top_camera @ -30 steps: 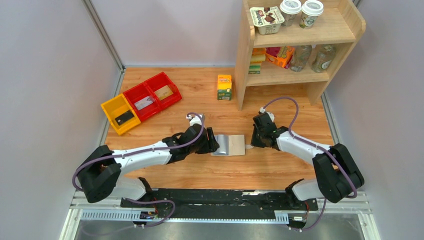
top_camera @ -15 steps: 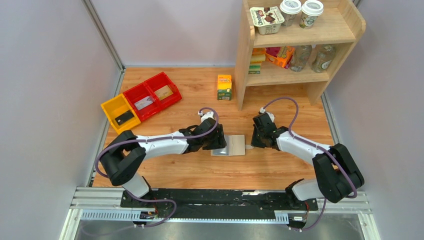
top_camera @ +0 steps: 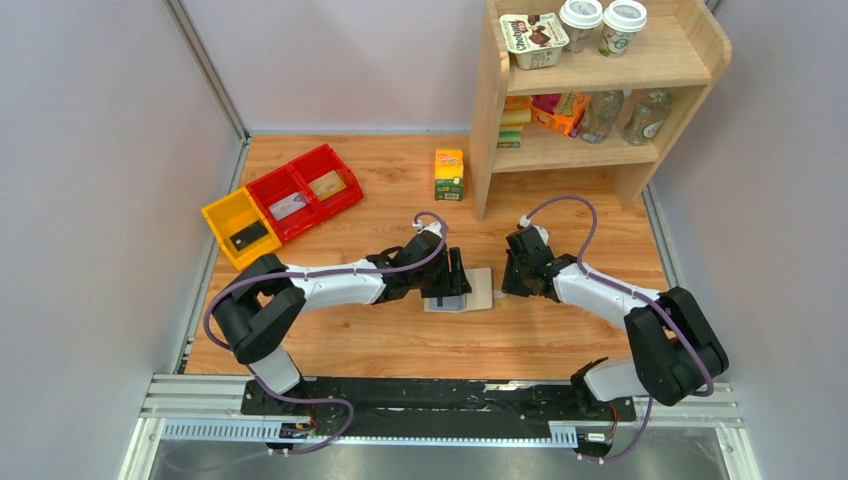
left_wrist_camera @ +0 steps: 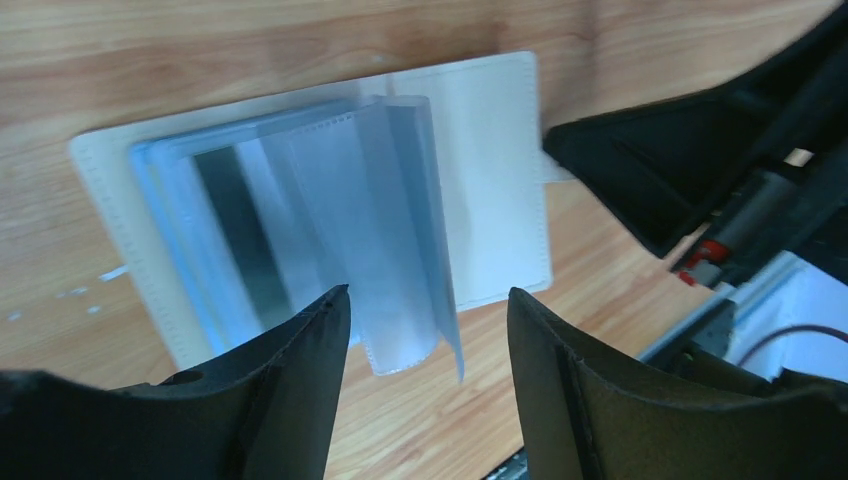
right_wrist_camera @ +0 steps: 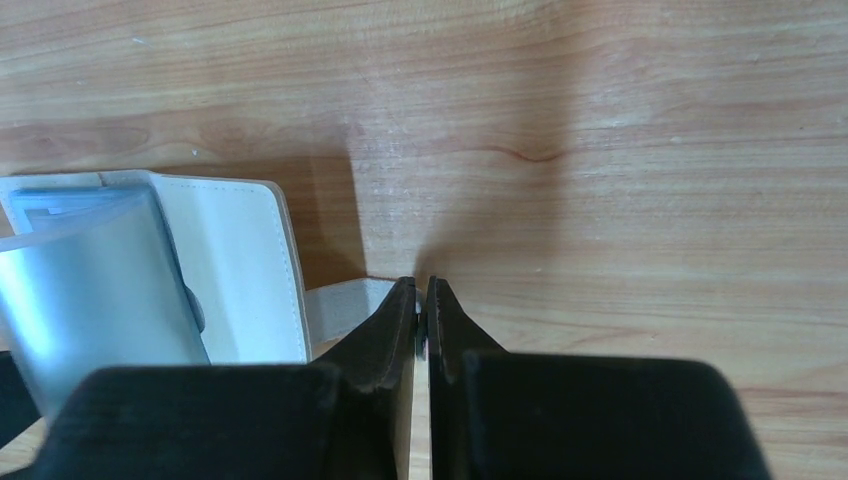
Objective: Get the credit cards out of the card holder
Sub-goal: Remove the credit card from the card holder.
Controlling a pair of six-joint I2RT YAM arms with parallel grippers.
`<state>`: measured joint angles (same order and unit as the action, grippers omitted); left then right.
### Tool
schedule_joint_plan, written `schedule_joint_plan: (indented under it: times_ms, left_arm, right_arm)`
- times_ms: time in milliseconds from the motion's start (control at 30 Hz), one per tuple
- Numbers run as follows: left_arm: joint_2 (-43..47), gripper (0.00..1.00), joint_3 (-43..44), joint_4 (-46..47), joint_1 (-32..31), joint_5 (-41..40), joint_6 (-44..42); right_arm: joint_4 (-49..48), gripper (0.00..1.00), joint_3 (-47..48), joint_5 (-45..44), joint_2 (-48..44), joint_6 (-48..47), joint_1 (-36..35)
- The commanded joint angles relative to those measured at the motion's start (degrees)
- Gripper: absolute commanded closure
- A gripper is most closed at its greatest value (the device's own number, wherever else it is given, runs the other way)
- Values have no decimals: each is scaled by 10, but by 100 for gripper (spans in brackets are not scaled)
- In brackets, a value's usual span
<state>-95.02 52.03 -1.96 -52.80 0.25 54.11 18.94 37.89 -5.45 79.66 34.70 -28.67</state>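
The card holder lies spread open mid-table, whitish-beige with light blue inside. In the left wrist view its clear sleeves fan up, and a grey card with a dark stripe sits in a sleeve on the left half of the card holder. My left gripper hovers open over that half, its jaws empty above the sleeves' near edge. My right gripper is shut on the holder's closing tab at its right edge; the jaws press together on the tab.
A yellow bin and two red bins stand at the back left, each holding a card. A yellow-green juice box stands beside a wooden shelf with cups and bottles at the back right.
My left arm has moved right from the holder's left edge to over its left half. The sleeves have been flipped up. The right arm has not moved.
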Motion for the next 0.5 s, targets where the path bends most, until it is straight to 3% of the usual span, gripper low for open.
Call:
schedule_joint_plan:
  times_ms: [0,100,333,467]
  left_arm:
    - [0,34,18,85,-3,60,-12]
    - [7,34,12,93,-3,55,-13]
    - [-21,35,26,136,-2,80,-15]
    - [-52,35,37,154,-3,93,-8]
  right_arm:
    - [-28,91,-5,16,-7,6,4]
    - [-29,82,-8,14,-16,7,4]
    - [-22,43,-20,-10,-75,18,3]
    - [-15,30,-34,-46,-142,23,4]
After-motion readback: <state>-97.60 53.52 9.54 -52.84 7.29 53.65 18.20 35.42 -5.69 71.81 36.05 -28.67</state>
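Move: Near the open card holder, the left hand stands with the holder's middle about 2 cm ahead of it and some 4 cm below. The clear card sleeve rises between its fingers, roughly 2 cm ahead and 2 cm down. The snap strap is about 9 cm to its right and 1 cm ahead, and the yellow-green box about 25 cm ahead and 2 cm left. From the right hand, which pinches that strap, the holder's middle lies some 9 cm left and 1 cm ahead. Sweeping right about 4 cm and rising some 3 cm, the left hand moves across the holder towards its right cover and the strap, fingers staying open, tips swinging some 10 degrees to point more rightward, carrying the clear sleeve along with a finger. The right hand opens wide, lets go of the strap, then lifts straight up about 2.5 cm. ##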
